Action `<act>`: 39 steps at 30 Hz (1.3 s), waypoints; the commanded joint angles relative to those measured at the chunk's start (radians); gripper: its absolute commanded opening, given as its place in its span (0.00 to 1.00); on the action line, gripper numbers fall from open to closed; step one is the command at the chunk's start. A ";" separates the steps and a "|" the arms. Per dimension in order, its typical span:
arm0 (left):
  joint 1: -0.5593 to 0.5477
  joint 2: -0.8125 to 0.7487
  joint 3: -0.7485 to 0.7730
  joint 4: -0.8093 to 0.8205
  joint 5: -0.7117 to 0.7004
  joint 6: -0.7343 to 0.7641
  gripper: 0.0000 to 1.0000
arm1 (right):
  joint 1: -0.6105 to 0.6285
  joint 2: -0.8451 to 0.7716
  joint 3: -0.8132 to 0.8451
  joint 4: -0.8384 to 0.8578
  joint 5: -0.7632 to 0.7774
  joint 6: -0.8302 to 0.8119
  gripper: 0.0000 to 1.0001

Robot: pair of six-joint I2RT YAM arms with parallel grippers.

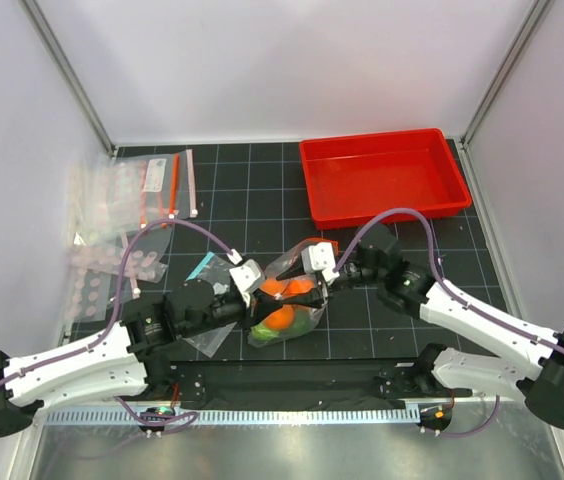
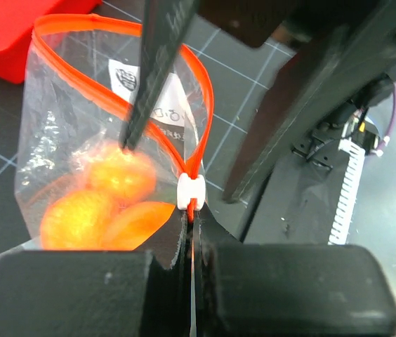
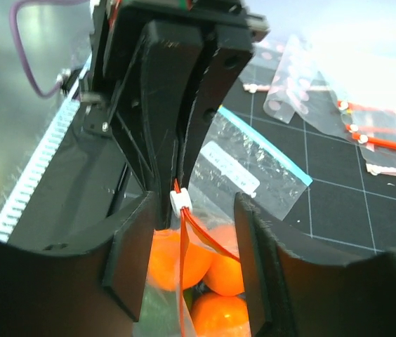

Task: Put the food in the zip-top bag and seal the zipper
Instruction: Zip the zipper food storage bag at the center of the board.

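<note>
The zip-top bag lies mid-table with its mouth gaping. Inside it are the food's orange fruits and green fruits. The red-orange zipper loops around the mouth, and its white slider sits at the near end. My left gripper is shut on the zipper's end just behind the slider. My right gripper stands open, one finger on each side of the bag's mouth close to the slider. In the top view the left gripper and right gripper face each other across the bag.
A red tray sits at the back right. Spare clear pouches lie at the back left. A teal-edged pouch lies flat beside the bag, under the left arm. A white toothed strip runs along the front edge.
</note>
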 commanded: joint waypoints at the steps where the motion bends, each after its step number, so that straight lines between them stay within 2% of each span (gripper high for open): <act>1: 0.003 0.011 0.003 0.019 0.062 -0.006 0.00 | 0.018 0.016 0.037 -0.065 -0.032 -0.118 0.49; 2: 0.003 0.010 0.003 0.016 0.062 -0.006 0.00 | 0.021 0.021 0.047 -0.073 -0.029 -0.123 0.40; 3: 0.003 0.007 0.003 0.015 0.063 -0.006 0.00 | 0.023 0.023 0.051 -0.078 -0.020 -0.124 0.37; 7: 0.003 -0.016 -0.003 0.014 0.057 -0.006 0.00 | 0.023 0.032 0.054 -0.081 -0.024 -0.130 0.34; 10: 0.003 -0.033 -0.008 0.015 0.048 -0.006 0.01 | 0.024 0.038 0.063 -0.114 -0.041 -0.138 0.28; 13: 0.001 -0.036 -0.008 0.011 0.033 -0.006 0.00 | 0.026 0.046 0.081 -0.156 -0.064 -0.155 0.12; 14: 0.003 -0.036 -0.008 0.006 0.019 -0.008 0.01 | 0.026 0.047 0.092 -0.167 -0.067 -0.167 0.02; 15: 0.003 -0.036 -0.008 0.003 0.005 -0.008 0.00 | 0.026 0.047 0.095 -0.178 -0.069 -0.172 0.01; 21: 0.003 -0.091 -0.018 -0.008 -0.078 -0.009 0.01 | 0.026 0.021 0.091 -0.188 -0.010 -0.167 0.01; 25: 0.003 -0.189 -0.046 -0.009 -0.118 -0.013 0.00 | 0.027 0.009 0.075 -0.158 -0.003 -0.144 0.01; 34: 0.003 -0.391 -0.090 -0.021 -0.222 -0.023 0.00 | 0.024 0.023 0.101 -0.204 0.082 -0.118 0.01; 38: 0.003 -0.464 -0.107 -0.060 -0.383 -0.034 0.00 | 0.024 0.013 0.094 -0.195 0.149 -0.085 0.01; 39: 0.003 -0.499 -0.110 -0.070 -0.480 -0.039 0.01 | 0.024 0.006 0.089 -0.182 0.157 -0.080 0.01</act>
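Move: The white slider of the zipper bag sits just off the left fingertips, about 3 cm to the right of that shut hand and 1 cm ahead. From the open right hand the slider is about 1 cm back, 1 cm left and 2 cm below. The bag mouth's far corner lies some 11 cm ahead of the right hand and 7 cm to its right. The oranges inside hang roughly 9 cm below the right hand, 3 cm to its left and level with it fore and aft. The slider is first taken by the right hand, which sinks about 2 cm and shuts its fingers on it, then stays nearly in place, holding it. The left hand, still pinching the zip's end, hardly stirs at first, then draws away to the left by about 7 cm, rising half as much and swinging some 15 degrees counter-clockwise, so the zip is pulled through the slider. ##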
